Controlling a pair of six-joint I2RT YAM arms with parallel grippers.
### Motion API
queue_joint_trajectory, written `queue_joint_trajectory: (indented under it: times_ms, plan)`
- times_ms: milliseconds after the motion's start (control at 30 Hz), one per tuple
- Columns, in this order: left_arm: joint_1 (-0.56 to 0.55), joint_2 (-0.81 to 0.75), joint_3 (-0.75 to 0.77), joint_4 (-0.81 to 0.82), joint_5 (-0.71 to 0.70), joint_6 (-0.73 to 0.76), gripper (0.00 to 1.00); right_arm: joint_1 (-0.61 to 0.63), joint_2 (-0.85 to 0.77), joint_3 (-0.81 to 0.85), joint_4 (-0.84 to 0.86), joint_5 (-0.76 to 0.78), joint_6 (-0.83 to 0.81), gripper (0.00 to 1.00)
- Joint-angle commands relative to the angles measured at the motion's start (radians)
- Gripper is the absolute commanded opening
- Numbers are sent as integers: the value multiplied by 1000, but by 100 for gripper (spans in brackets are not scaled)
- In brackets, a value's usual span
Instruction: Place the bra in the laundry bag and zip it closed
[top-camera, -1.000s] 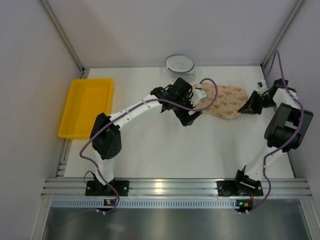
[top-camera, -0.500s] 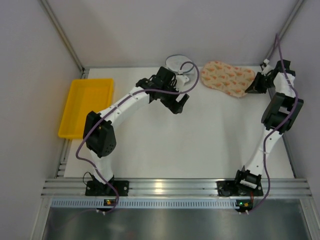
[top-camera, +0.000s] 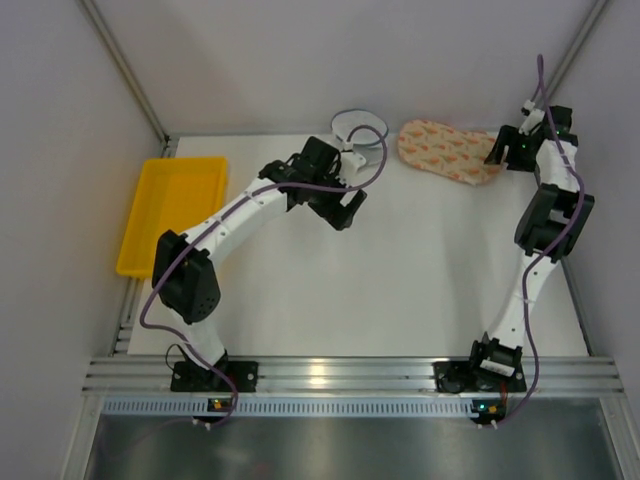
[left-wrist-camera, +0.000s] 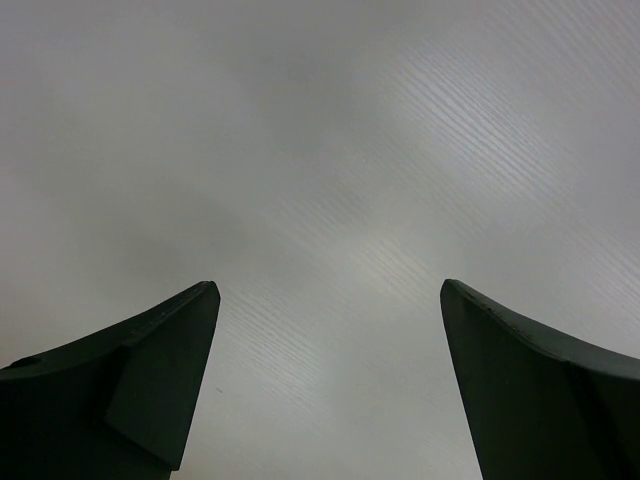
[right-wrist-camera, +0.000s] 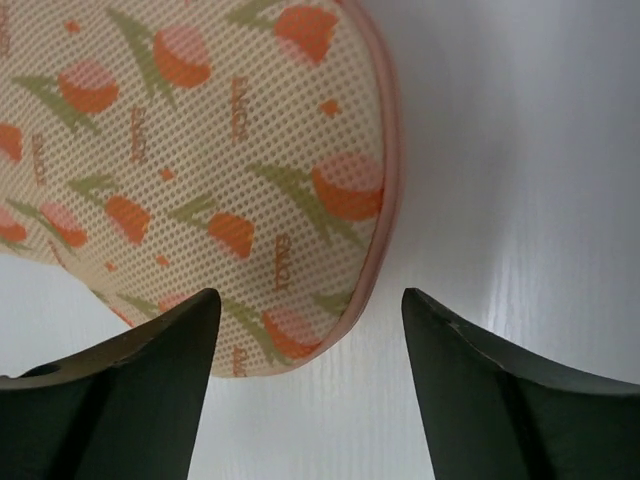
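The laundry bag (top-camera: 446, 150) lies flat and folded shut at the back right of the table, cream mesh with an orange tulip print and pink edging (right-wrist-camera: 200, 150). My right gripper (top-camera: 494, 154) stands open at the bag's right end; in the right wrist view the rounded end lies on the table just ahead of the fingertips (right-wrist-camera: 310, 300), with neither finger touching it. My left gripper (top-camera: 350, 207) hangs open over bare table left of the bag, with nothing between its fingers (left-wrist-camera: 328, 285). The bra is hidden or out of view.
A clear round bowl (top-camera: 345, 123) stands at the back edge, partly behind the left arm's cable. A yellow tray (top-camera: 175, 210) lies on the table's left side. Grey walls close in at the back and on both sides.
The right gripper carried the bag to the back right, then opened and let go of it. The left arm drew back to the left, away from the bag.
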Motion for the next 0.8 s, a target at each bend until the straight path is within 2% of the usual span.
queue_joint_trajectory:
  times_ms: [0,133,167,400,533,633,767]
  plan:
    - [32,-57,-8,3,-2,-6,98,7,-62,38,105,65,16,75]
    - [68,-43,13,0,44,-32,98,3,-210,-62,104,56,-4,98]
    - [87,-40,26,-2,57,-38,98,3,-240,-82,93,48,-15,99]
    - [187,95,184,-92,180,-75,98,26,-474,-285,-111,-93,-105,99]
    - [261,142,222,-100,277,-119,98,93,-631,-460,-203,-155,-194,99]
    - [315,158,225,-100,260,-112,98,151,-734,-667,-201,-195,-243,99]
    - [325,135,179,-100,215,-64,98,242,-821,-854,-180,-214,-295,99]
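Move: Just right of the laundry bag's near-right end, the right hand has the bag's middle some 17 cm to its left, 6 cm ahead and about 3 cm below. The clear bowl stands roughly 45 cm to this hand's left, 8 cm farther out and about as low as the hand. From the left hand, the bag's middle lies about 28 cm ahead, 34 cm to the right and 12 cm lower. Backing off from the laundry bag's end with its already parted fingers spreading to wide open, the right hand rises about 13 cm, swings back and left over the bare table by some 19 and 16 cm, and turns about 25 degrees counter-clockwise, sinking a little at the end. The empty left hand, fingers open, moves left and forward some 8 cm each way with a slight counter-clockwise turn. ##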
